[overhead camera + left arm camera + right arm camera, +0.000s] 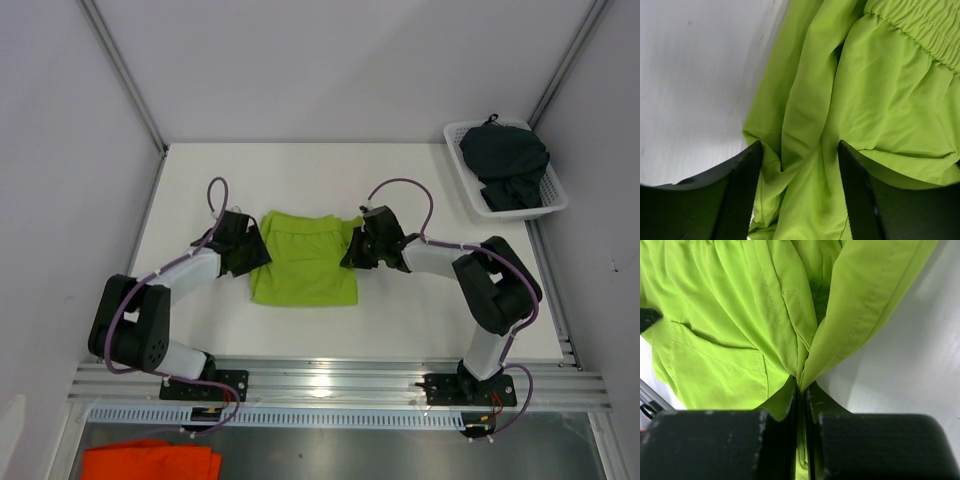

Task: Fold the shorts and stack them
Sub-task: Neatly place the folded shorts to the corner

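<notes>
The lime green shorts [303, 258] lie spread on the white table, waistband toward the back. My left gripper [254, 250] is at their left edge. In the left wrist view its jaws [800, 150] stand apart, with bunched green fabric [805, 115] between the fingers [742, 190]. My right gripper [352, 250] is at the shorts' right edge. In the right wrist view it [802, 390] is shut on a pinched fold of the green fabric [740, 315]. The dark shorts [510, 165] lie crumpled in a basket at the back right.
The white basket [462, 150] stands at the table's back right corner. An orange cloth [150, 462] lies below the table's near edge at the left. Grey walls close in the table on three sides.
</notes>
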Action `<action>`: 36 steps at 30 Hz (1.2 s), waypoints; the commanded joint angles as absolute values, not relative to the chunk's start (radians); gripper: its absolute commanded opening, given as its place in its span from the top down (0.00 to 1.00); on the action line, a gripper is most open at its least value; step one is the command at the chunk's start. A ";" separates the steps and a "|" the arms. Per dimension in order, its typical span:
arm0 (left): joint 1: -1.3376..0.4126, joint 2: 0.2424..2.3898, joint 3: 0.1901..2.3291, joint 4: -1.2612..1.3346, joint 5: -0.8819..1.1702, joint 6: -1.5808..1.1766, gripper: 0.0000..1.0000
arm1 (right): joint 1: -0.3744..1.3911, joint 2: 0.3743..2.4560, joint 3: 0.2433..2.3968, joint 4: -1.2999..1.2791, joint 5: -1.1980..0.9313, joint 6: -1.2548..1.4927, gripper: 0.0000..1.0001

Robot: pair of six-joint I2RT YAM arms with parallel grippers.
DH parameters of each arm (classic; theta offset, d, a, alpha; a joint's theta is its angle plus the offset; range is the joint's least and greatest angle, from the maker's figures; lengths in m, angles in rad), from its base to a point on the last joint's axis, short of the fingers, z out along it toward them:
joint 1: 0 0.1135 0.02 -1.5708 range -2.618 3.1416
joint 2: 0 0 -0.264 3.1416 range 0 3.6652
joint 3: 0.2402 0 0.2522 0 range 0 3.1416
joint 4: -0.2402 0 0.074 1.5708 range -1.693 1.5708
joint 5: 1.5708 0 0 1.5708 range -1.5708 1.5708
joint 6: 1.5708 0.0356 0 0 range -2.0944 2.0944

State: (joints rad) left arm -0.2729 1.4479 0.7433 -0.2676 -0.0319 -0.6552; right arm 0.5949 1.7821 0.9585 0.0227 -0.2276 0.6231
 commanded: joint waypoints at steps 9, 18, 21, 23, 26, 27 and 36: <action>-0.275 1.022 0.753 -0.636 -0.245 -0.716 0.10 | 0.747 1.890 1.069 0.043 -0.210 0.598 1.00; -0.275 0.796 0.859 -0.825 -0.267 -0.703 0.08 | 0.977 2.035 1.164 0.178 -0.125 0.817 1.00; -0.275 0.775 0.877 -0.859 -0.281 -0.699 0.08 | 1.049 2.092 1.245 0.215 -0.094 0.886 1.00; -0.275 0.743 0.867 -0.858 -0.269 -0.698 0.08 | 1.089 2.153 1.288 0.248 -0.078 0.935 1.00; -0.275 0.701 0.864 -0.857 -0.244 -0.695 0.08 | 1.118 2.232 1.370 0.285 -0.051 0.982 1.00; -0.275 0.693 0.870 -0.859 -0.239 -0.690 0.08 | 1.136 2.247 1.415 0.282 -0.040 1.008 1.00; -0.275 0.690 0.960 -0.931 -0.288 -0.627 0.08 | 1.181 2.352 1.528 0.318 0.070 1.112 0.97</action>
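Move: Both hands are low over the folded shorts. The right hand is shut on their right side, with their middle about 11 cm to its left and level with it fore and aft. The table's near-left corner, where they are being taken, lies some 60 cm left of that hand and 25 cm back. From the left hand, open around the shorts' left side, their middle is about 11 cm right, straight level, a couple of centimetres below. Leftward, low along the table, the right hand drags the pinched shorts about 30 cm towards the near-left corner, drawing back some 12 cm as well and rolling its left side up by about 20 degrees. The left hand opens wider and clears the way, rising off the shorts while backing off and edging left, its fingers tipping further forward. ##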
